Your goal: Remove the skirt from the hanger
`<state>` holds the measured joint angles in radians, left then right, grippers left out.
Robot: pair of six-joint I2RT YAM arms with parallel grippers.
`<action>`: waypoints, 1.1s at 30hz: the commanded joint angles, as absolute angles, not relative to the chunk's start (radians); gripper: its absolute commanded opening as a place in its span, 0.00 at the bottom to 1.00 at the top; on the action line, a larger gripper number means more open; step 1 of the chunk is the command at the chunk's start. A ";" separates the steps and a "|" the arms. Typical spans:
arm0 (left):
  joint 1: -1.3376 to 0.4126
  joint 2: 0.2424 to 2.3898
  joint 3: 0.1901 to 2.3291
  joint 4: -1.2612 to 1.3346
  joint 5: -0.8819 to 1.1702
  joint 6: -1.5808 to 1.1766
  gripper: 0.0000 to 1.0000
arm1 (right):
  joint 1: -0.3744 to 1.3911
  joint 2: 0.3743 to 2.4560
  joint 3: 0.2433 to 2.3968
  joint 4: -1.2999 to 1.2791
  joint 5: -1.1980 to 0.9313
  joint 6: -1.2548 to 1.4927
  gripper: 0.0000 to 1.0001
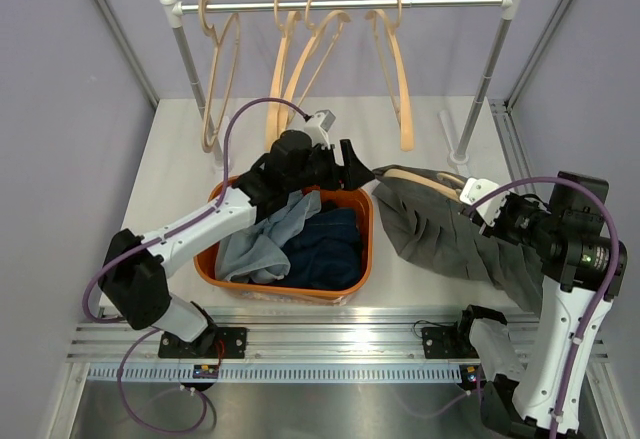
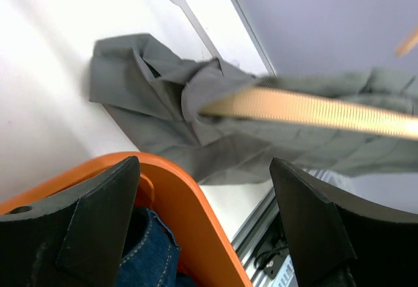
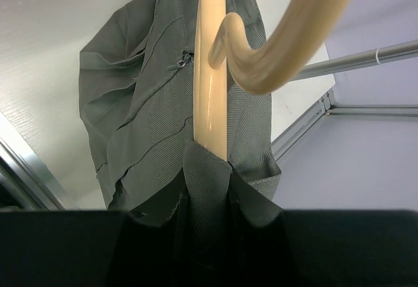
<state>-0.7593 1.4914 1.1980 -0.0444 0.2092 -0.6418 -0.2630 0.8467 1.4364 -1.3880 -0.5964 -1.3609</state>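
The grey skirt (image 1: 440,229) is held up above the table to the right of the orange basket, still on its pale wooden hanger (image 1: 425,180). My right gripper (image 1: 472,201) is shut on a fold of the skirt (image 3: 137,110) at the hanger's bar (image 3: 211,84). The fabric and bar run straight into the closed jaws of the right gripper (image 3: 225,212). My left gripper (image 1: 362,171) is open and empty over the basket's right rim, close to the hanger's left end. In the left wrist view the hanger (image 2: 313,110) and skirt (image 2: 157,91) lie beyond the open left gripper (image 2: 204,169).
The orange basket (image 1: 212,277) holds blue jeans (image 1: 325,249) and a light blue garment (image 1: 262,244). A clothes rail (image 1: 340,4) at the back carries several empty wooden hangers. Its right post foot (image 1: 456,149) stands just behind the skirt. An aluminium rail (image 1: 330,334) edges the front.
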 commanded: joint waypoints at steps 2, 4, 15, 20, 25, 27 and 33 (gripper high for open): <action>-0.735 1.493 1.216 0.058 0.221 -0.729 0.83 | -0.265 0.824 1.440 -1.497 -0.644 -1.431 0.00; -0.729 1.506 1.223 0.063 0.238 -0.739 0.82 | -0.267 0.819 1.442 -1.508 -0.655 -1.439 0.00; -0.724 1.569 1.256 0.075 0.321 -0.719 0.68 | -0.267 0.815 1.454 -1.496 -0.669 -1.422 0.00; -0.707 1.612 1.290 0.078 0.330 -0.732 0.58 | -0.267 0.813 1.457 -1.502 -0.672 -1.422 0.00; -0.698 1.652 1.331 0.087 0.336 -0.741 0.54 | -0.267 0.802 1.448 -1.499 -0.669 -1.416 0.00; -0.695 1.660 1.342 0.086 0.345 -0.738 0.47 | -0.267 0.799 1.443 -1.496 -0.669 -1.410 0.00; -0.687 1.683 1.353 0.083 0.386 -0.732 0.18 | -0.267 0.793 1.437 -1.480 -0.661 -1.396 0.00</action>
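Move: The skirt's left waist corner, with the hanger's wooden end inside it, lies about 4 cm ahead of the left hand, 3 cm to its right and 1 cm below. The held hanger's hook is some 17 cm right and 3 cm back of that hand, about 3 cm higher. The orange bin is roughly 15 cm left, 8 cm back and 18 cm below. From the right hand, pinching the skirt's other end, that corner is about 20 cm left, 10 cm ahead and 4 cm lower. The left hand edges about 4 cm forward and to its right towards the skirt's left waist corner, dipping a couple of centimetres partway, while its wide-open fingers close most of the way around the cloth at the hanger's end. The right hand keeps its pinch on the other end of the skirt and holds it almost still, drifting back and left by only about a centimetre. ##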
